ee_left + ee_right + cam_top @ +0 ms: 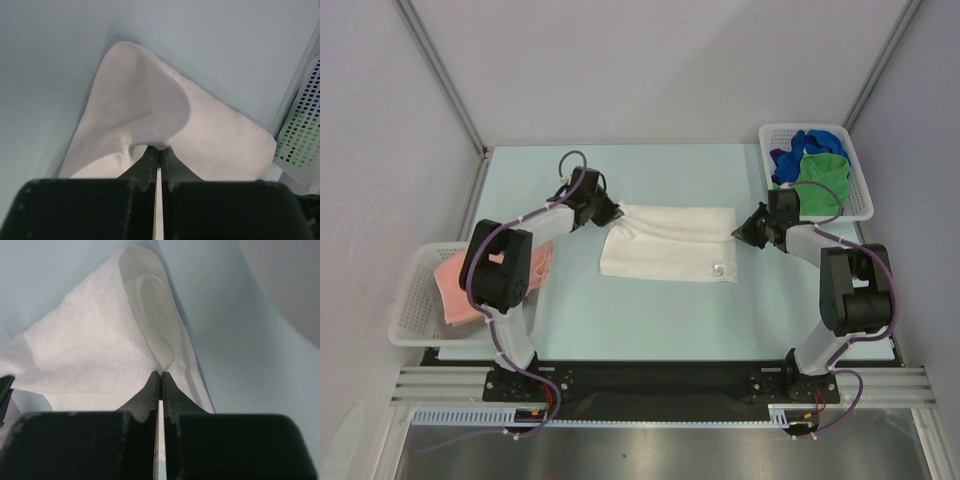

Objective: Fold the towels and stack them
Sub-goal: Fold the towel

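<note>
A white towel (pixel 670 255) lies flat in the middle of the table, a small tag near its front right corner. My left gripper (pixel 616 211) is shut on its far left corner, and the pinched cloth (pixel 150 107) rises in a hump above the closed jaws. My right gripper (pixel 740 232) is shut on the right edge, where a fold of the white towel (pixel 150 335) stands up from the tips. A salmon pink towel (pixel 455 285) sits in the left basket. Blue (pixel 817 141) and green (pixel 820 172) towels fill the right basket.
A white lattice basket (pixel 405 310) stands at the table's left edge and another basket (pixel 862 190) at the far right; the right basket (pixel 300 135) shows in the left wrist view. White walls close in the back and sides.
</note>
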You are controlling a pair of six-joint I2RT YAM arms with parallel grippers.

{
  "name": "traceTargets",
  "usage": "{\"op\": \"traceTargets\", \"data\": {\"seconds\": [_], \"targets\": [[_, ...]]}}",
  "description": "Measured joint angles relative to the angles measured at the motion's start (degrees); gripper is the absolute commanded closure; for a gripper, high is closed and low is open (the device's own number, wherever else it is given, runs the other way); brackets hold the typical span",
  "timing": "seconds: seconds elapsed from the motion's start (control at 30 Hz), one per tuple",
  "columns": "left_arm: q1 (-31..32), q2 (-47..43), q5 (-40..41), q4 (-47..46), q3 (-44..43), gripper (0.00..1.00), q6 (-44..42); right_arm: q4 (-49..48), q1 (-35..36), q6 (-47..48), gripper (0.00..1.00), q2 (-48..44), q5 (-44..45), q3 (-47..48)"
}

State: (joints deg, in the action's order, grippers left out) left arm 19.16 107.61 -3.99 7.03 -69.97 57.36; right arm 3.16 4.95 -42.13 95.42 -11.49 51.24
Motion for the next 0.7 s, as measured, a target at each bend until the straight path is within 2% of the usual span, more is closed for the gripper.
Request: {"op": "traceTargets", "data": {"seconds": [0.33,0.7], "targets": [[-0.6,3.4,-2.4,0.7,-8.7,1.00,-5.4,3.1,-1.0,2.1,1.00,0.5,-0.6,9.2],[-3.0,11.3,-3.8,1.5,-25.7,1.00,-15.7,1.8,-2.1,3.3,1.00,7.6,-3.1,19.2]]}}
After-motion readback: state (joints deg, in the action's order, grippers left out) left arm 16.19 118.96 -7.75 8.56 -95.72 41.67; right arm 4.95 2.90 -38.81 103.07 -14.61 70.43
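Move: About 5 cm ahead of the left hand and slightly below it lies the white towel's far left corner; its near left corner is some 14 cm back and 5 cm left. For the right hand, the far right corner is roughly 7 cm straight ahead, the towel's label 8 cm back and 4 cm left, and the green towel in the right basket about 13 cm ahead and 22 cm right. Both hands already pinch the upper layer's edge, just above the table. Sweeping forward and up together, both hands keep their pinch on the white towel's upper layer and carry it from over the lower layer out past the old far fold. The left travels about 10 cm forward and 7 up, levelling off at the end, its fingers tipping up and swinging some 10 degrees clockwise; the right goes slightly less far and tips up less. ##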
